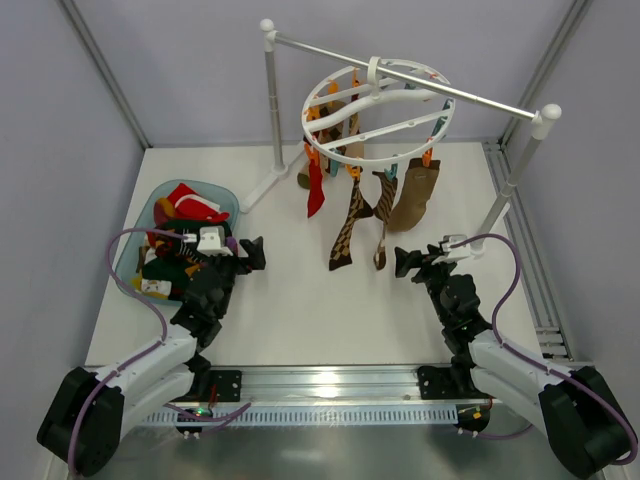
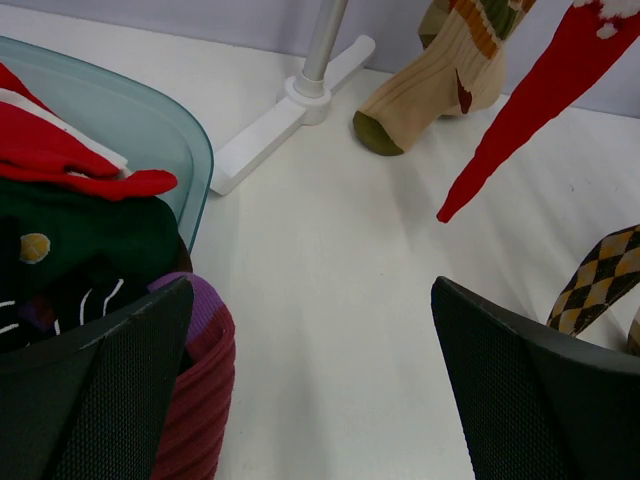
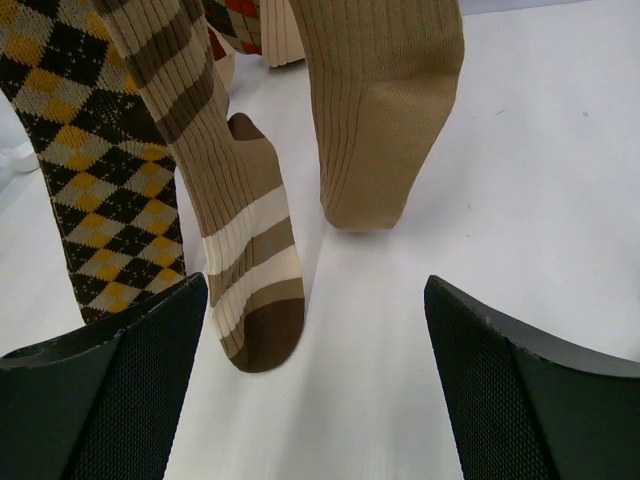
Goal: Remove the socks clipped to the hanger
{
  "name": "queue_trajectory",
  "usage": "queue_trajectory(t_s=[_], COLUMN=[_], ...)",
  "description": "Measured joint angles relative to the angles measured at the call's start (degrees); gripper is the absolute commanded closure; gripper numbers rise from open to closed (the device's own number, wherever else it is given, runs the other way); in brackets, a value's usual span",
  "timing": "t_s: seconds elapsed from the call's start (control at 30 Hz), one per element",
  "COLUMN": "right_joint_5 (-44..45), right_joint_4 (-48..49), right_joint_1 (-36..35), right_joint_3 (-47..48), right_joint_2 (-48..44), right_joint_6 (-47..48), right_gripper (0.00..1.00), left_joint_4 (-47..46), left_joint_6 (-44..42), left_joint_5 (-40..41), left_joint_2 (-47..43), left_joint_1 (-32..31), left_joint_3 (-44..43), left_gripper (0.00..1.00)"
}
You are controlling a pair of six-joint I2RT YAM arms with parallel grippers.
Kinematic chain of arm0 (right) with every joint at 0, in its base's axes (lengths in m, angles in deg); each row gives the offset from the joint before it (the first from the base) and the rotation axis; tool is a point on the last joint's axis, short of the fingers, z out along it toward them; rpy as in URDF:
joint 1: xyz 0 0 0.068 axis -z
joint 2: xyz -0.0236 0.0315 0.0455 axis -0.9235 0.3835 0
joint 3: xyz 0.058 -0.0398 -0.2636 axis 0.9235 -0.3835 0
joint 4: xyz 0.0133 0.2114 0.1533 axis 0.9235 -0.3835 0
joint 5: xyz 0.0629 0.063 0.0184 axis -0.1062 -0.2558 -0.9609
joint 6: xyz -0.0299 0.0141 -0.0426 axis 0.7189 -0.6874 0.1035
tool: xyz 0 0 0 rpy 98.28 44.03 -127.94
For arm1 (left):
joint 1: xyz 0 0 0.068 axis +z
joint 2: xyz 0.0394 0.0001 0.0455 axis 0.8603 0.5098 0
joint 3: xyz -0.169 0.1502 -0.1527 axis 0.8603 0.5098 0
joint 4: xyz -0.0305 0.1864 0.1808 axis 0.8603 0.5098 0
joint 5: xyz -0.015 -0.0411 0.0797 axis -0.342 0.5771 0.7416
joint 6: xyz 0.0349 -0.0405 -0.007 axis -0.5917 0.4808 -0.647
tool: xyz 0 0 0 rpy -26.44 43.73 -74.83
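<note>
The round white hanger point(image 1: 335, 93) hangs by its hook from a rail, with orange and teal clips round its rim. Several socks hang from it: a red sock point(image 1: 316, 190), an argyle sock point(image 1: 348, 228), a brown-and-tan striped sock point(image 1: 383, 228) and a plain tan sock point(image 1: 412, 195). My left gripper point(image 1: 255, 252) is open and empty, low over the table left of the socks; its view shows the red sock point(image 2: 530, 110) and a tan green-toed sock point(image 2: 430, 90). My right gripper point(image 1: 403, 262) is open and empty, just in front of the striped sock point(image 3: 245, 250) and the plain tan sock point(image 3: 385, 120).
A teal bin point(image 1: 228, 198) holding several socks sits at the left, its rim point(image 2: 190, 150) near my left finger, with a maroon-and-purple sock point(image 2: 200, 380) hanging over the rim. The white rail stand point(image 1: 480, 97) has posts at the back left and right; its foot point(image 2: 285, 115) lies ahead.
</note>
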Motion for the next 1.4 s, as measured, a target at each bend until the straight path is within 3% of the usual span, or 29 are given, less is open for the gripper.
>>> queue_trajectory(t_s=[0.67, 0.8, 0.93, 1.13, 1.4], right_joint_5=[0.87, 2.16, 3.34, 4.28, 4.5], right_joint_4=[-0.15, -0.26, -0.33, -0.5, -0.52], right_joint_1=[-0.04, -0.04, -0.04, -0.04, -0.04], right_joint_3=[0.0, -0.02, -0.13, -0.24, -0.39], right_joint_2=[-0.94, -3.61, -6.88, -9.42, -9.55], right_joint_6=[0.33, 0.35, 0.35, 0.37, 0.37], right_gripper=[0.11, 0.11, 0.11, 0.11, 0.11], left_joint_4=[0.17, -0.76, -4.72, -11.04, -19.76], left_joint_6=[-0.02, -0.74, -1.62, -1.57, -0.28], left_joint_5=[-0.79, -0.55, -1.09, -3.82, -7.93], left_joint_2=[-0.37, 0.63, 7.72, 23.5, 39.3], left_joint_1=[-0.22, -4.83, -11.13, -15.63, -17.53], left_joint_3=[0.35, 0.5, -0.68, -7.26, -16.59], left_gripper=[0.0, 0.0, 0.0, 0.0, 0.0])
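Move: From the left hand the argyle sock hangs about 11 cm ahead and 25 cm to the right, its middle some 5 cm higher; the red sock is roughly 14 cm ahead and 14 cm right, a bit higher still. From the right hand the brown ribbed sock is about 14 cm ahead, 2 cm left and 8 cm up; the striped sock is 9 cm ahead, 7 cm left and 5 cm up. Rightward across the front of the hanging socks, away from the bin, the left hand sweeps some 18 cm towards the argyle sock, sinking about 3 cm and turning some 25 degrees clockwise, open fingers coming to face that sock. Meanwhile the right hand rises about 4 cm, drifts slightly left and tips its fingers up a little, still open in front of the ribbed and striped socks. ##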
